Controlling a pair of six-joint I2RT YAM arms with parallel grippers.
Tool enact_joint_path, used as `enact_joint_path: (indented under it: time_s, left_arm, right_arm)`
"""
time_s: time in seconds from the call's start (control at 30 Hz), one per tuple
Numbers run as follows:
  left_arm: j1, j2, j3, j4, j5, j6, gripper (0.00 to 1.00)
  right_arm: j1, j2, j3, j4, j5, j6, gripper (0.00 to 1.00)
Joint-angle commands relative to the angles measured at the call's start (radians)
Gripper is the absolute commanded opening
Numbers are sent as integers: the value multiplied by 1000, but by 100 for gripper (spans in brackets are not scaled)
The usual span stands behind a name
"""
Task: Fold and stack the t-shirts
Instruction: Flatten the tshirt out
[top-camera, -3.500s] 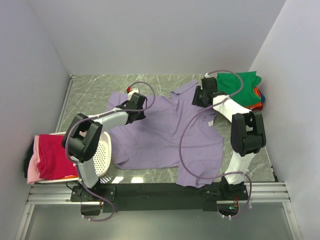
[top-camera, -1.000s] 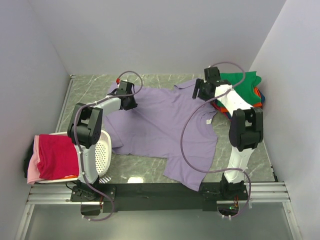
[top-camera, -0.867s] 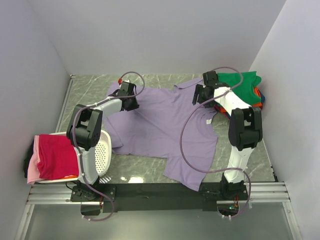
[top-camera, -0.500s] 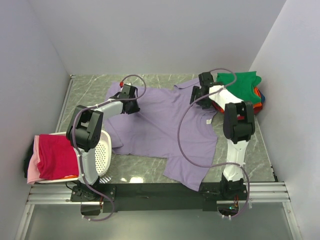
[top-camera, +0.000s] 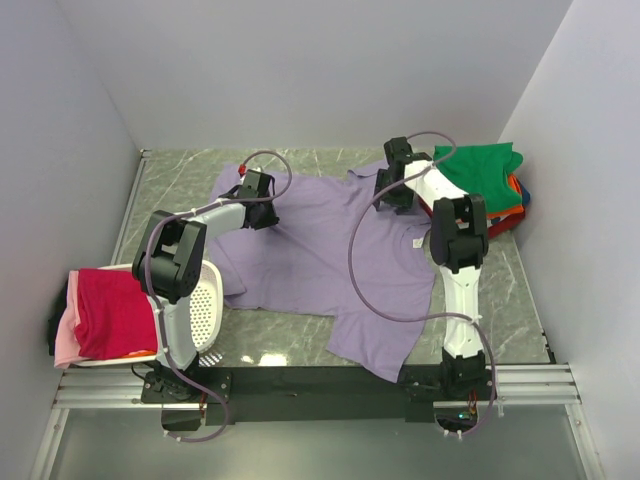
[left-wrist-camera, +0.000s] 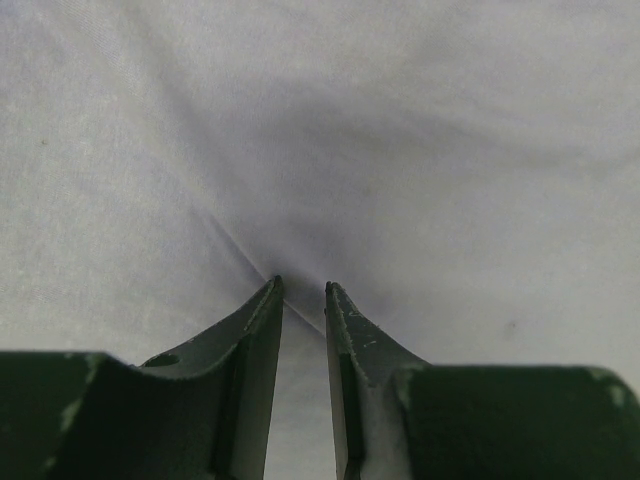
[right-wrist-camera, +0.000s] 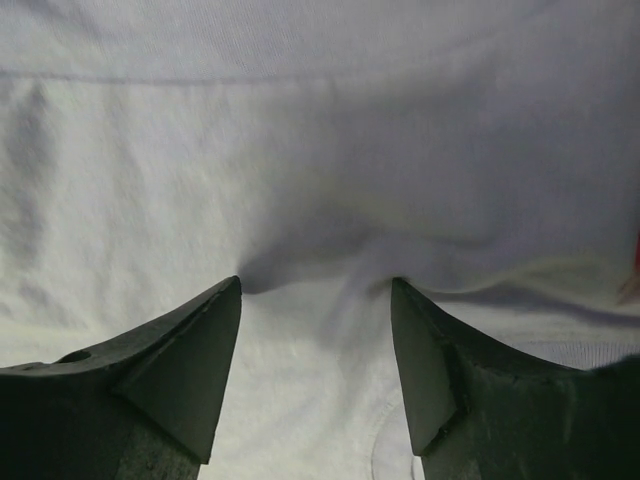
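A lavender t-shirt (top-camera: 320, 250) lies spread flat across the table, collar toward the right. My left gripper (top-camera: 258, 188) sits on its body near the hem; in the left wrist view its jaws (left-wrist-camera: 302, 285) are nearly together, with a ridge of the lavender cloth (left-wrist-camera: 400, 120) beneath them. My right gripper (top-camera: 390, 188) rests by the collar. In the right wrist view it (right-wrist-camera: 316, 282) stands open, its fingertips pressed down into the cloth (right-wrist-camera: 300, 130), which bunches between them. A green t-shirt (top-camera: 480, 165) tops a folded stack at the back right.
A white perforated basket (top-camera: 205, 300) stands at the near left, with a magenta-red shirt (top-camera: 110, 310) and a pink one (top-camera: 65, 345) draped over its left side. Orange cloth (top-camera: 510, 212) peeks from under the green stack. Walls enclose the table on three sides.
My right gripper has moved left, away from the green stack and onto the shirt near the collar, with its jaws opening wider. The left gripper has shifted slightly left, not pinching the cloth.
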Motion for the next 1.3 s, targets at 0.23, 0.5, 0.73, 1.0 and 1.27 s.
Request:
enact_joint_path:
  time_s: [0.23, 0.5, 0.73, 1.0, 1.27]
  left_arm:
    - [-2, -5, 19, 6, 6, 0, 30]
    - [-2, -12, 14, 20, 3, 7, 30]
    - [-2, -48, -4, 29, -3, 7, 30]
    - [-4, -67, -44, 46, 15, 1, 30]
    - [-5, -116, -93, 60, 14, 3, 30]
  right_arm:
    - [7, 150, 296, -224, 32, -30, 66]
    - [7, 90, 275, -105, 19, -23, 66]
    - [3, -233, -63, 155, 17, 13, 67]
    - [-13, -211, -35, 49, 176, -3, 66]
    - [-36, -102, 44, 24, 236, -16, 65]
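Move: The right fingertips are at a wrinkle in the lilac t-shirt, just below the sleeve seam: straight under them, about 1 cm down. From that hand the folded stack lies some 15 cm to the right and 4 cm farther out, and the collar tag about 10 cm back and 5 cm right. The shirt's far sleeve is roughly 11 cm ahead and 4 cm left. From the left hand, the wrinkle lies about 22 cm right and 5 cm ahead. Still on the t-shirt with its fingers apart, the right hand pushes the cloth beside the wrinkle forward some 2 cm. It then comes off, rises about 10 cm, swings roughly 4 cm right towards the folded stack and starts down again, its fingertips tipping inward and to the right. The left hand stays low on the shirt until it eases back 1.5 cm. ##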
